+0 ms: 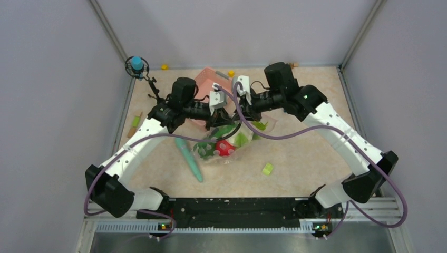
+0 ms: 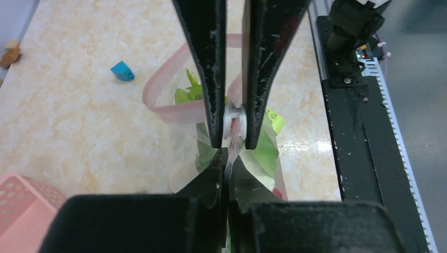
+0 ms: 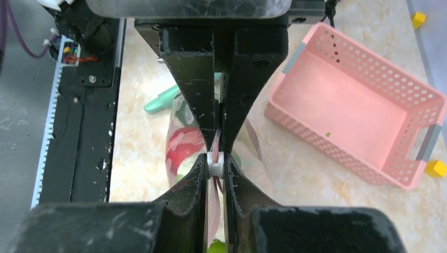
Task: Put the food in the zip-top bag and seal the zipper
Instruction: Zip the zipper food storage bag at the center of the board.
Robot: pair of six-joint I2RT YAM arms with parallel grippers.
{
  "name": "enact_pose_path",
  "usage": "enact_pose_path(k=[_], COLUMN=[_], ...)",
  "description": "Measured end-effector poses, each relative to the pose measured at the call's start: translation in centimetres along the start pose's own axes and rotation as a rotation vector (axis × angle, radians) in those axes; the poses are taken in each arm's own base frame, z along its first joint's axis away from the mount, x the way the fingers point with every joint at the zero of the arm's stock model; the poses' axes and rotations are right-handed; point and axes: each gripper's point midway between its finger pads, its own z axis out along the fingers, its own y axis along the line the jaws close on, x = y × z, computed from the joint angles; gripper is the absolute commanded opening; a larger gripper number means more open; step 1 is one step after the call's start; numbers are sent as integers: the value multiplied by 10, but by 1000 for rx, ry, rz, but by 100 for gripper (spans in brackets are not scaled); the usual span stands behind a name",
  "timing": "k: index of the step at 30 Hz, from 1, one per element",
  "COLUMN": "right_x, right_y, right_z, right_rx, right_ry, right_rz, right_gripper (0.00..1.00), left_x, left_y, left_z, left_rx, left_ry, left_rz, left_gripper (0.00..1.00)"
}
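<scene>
The zip-top bag [image 1: 227, 146] lies mid-table with its mouth lifted. Inside it I see the food: a red tomato [image 1: 225, 148] and green leafy pieces [image 1: 241, 138]. The tomato also shows in the right wrist view [image 3: 182, 150], and the leaves in the left wrist view [image 2: 266, 153]. My left gripper [image 2: 227, 159] is shut on the bag's pinkish zipper [image 2: 158, 108] edge. My right gripper [image 3: 215, 161] is just opening at the zipper's white slider [image 3: 215, 165]. The two grippers face each other, tips almost touching, left [image 1: 225, 119] and right [image 1: 244, 113]. Leek and cauliflower are hidden.
A pink basket [image 1: 210, 83] stands just behind the grippers, seen too in the right wrist view [image 3: 358, 121]. A long teal stick [image 1: 190, 158] lies left of the bag. A yellow-green block [image 1: 268, 168] sits at the front right. Small yellow blocks [image 1: 231, 73] lie at the back.
</scene>
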Motion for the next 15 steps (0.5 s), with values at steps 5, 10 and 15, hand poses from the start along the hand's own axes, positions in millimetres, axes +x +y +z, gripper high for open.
enact_pose_path(k=[5, 10, 15], right_x=[22, 40, 39], right_y=[7, 14, 31], right_z=[-4, -28, -58], right_rx=[54, 228, 385], right_ry=[25, -24, -187], right_rz=[12, -27, -11], right_gripper=[52, 79, 82], left_x=[15, 15, 0], left_y=[-4, -7, -8], left_z=[7, 20, 38], left_rx=[-38, -109, -199], left_ry=[28, 53, 39], left_rz=[-52, -30, -12], left_gripper=[0, 0, 0])
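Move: The bag's white slider is already in the right hand's shut fingers. It sits roughly 3 cm to the right of the left hand, level with it fore and aft and about 1 cm higher. From the right hand, the bag's filled body hangs some 12 cm below, 4 cm left and 2 cm back. The pink basket lies about 25 cm ahead, 16 cm left and 24 cm down. The lime-green block lies some 8 cm back, 14 cm right and 27 cm down. The slider comes free as the right fingers open wide. The right hand dips a little, then draws off about 7 cm to the right and some 3 cm back, turning clockwise. The left fingers keep their pinch on the zipper end beside the slider. That hand dips about 2 cm and carries the bag nearly 4 cm to the right, turning slightly counter-clockwise. ##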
